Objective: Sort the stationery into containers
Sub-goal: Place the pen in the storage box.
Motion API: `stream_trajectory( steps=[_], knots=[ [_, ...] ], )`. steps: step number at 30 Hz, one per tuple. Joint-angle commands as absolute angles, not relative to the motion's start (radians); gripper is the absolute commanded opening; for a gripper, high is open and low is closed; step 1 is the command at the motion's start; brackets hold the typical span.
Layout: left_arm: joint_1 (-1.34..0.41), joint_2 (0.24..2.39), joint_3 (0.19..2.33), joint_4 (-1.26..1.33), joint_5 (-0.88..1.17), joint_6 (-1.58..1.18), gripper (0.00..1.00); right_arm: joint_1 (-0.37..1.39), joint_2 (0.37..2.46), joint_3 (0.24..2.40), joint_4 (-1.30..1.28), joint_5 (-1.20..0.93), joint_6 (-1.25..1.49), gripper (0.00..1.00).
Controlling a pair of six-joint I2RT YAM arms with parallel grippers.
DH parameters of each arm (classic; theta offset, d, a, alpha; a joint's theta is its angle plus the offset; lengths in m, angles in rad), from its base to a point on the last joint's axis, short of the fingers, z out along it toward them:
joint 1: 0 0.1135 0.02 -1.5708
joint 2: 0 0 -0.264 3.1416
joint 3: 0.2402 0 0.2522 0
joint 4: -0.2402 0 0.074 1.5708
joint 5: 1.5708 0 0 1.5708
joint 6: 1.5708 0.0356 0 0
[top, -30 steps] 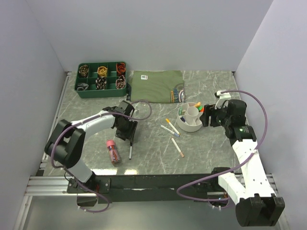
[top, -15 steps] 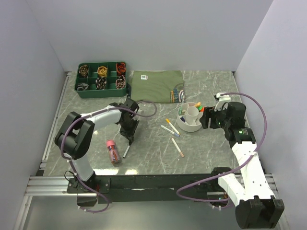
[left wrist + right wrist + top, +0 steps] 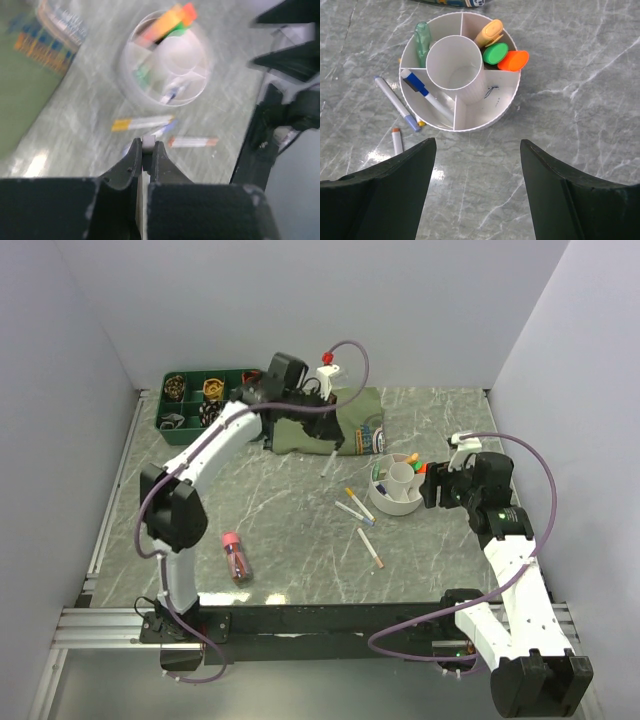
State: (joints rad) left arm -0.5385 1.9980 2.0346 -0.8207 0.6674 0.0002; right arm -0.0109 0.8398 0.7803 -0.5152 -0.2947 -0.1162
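Note:
My left gripper (image 3: 323,434) hangs in the air over the olive cloth's front edge, shut on a slim white pen (image 3: 330,463) that points down from it. In the left wrist view the pen's end (image 3: 148,144) is pinched between the jaws (image 3: 148,150). The white round organiser (image 3: 385,506) stands at the right and holds highlighters and a blue-capped pen (image 3: 422,90). My right gripper (image 3: 477,145) is open just right of the organiser (image 3: 507,107), with nothing between its fingers. Three pens (image 3: 360,507) (image 3: 352,510) (image 3: 371,548) and a pink-capped tube (image 3: 236,555) lie on the table.
A folded olive cloth (image 3: 300,420) lies at the back under the left arm. A green divided tray (image 3: 190,430) with small items sits at the back left. White walls enclose the marble table on three sides.
The left gripper shut on the white pen beside the pink-capped tube, lifted it and swung up and back right over the cloth. The right arm stayed put.

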Motion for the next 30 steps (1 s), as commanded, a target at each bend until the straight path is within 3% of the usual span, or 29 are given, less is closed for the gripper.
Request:
stream_trajectory(
  steps=[1, 3, 4, 6, 11, 30],
  knots=[
    [-0.569, 1.848, 1.622, 0.012, 0.923, -0.130, 0.01, -0.006, 0.838, 0.842, -0.488, -0.261, -0.143, 0.76],
    [-0.589, 1.793, 1.457, 0.369, 0.968, -0.251, 0.01, -0.008, 0.842, 0.860, -0.506, -0.247, -0.150, 0.76],
    [-0.598, 1.792, 1.342, 0.699, 0.972, -0.286, 0.01, -0.009, 0.847, 0.865, -0.509, -0.244, -0.156, 0.76],
    [-0.629, 1.831, 1.307, 0.864, 0.957, -0.374, 0.01, -0.012, 0.851, 0.874, -0.515, -0.239, -0.160, 0.76],
    [-0.664, 1.917, 1.353, 1.026, 0.905, -0.509, 0.01, -0.021, 0.858, 0.888, -0.532, -0.242, -0.163, 0.75],
    [-0.710, 2.189, 1.440, 1.131, 0.871, -0.506, 0.01, -0.029, 0.902, 0.954, -0.612, -0.255, -0.155, 0.75]
  ],
)
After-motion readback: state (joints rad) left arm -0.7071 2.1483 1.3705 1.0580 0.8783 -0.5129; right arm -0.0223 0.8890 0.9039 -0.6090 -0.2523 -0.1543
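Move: The left hand holds the pen high up; the white round storage box it is bound for stands about 17 cm to its right, 3 cm back and some 19 cm below. The yellow-capped marker lies roughly 6 cm right, 6 cm back and 23 cm down, and the blue-ended marker beside it about 5 cm right, 9 cm back. From the right hand the storage box is about 7 cm ahead, 6 cm left and 14 cm lower. Still pinching the pen, the left hand carries it about 13 cm to the right and some 4 cm back towards the storage box, dipping, rising, then sinking over 6 cm at the end. Meanwhile the wrist tips the fingers up by about 45 degrees until they point level to the right, with the pen hanging down over the box's left compartments. ##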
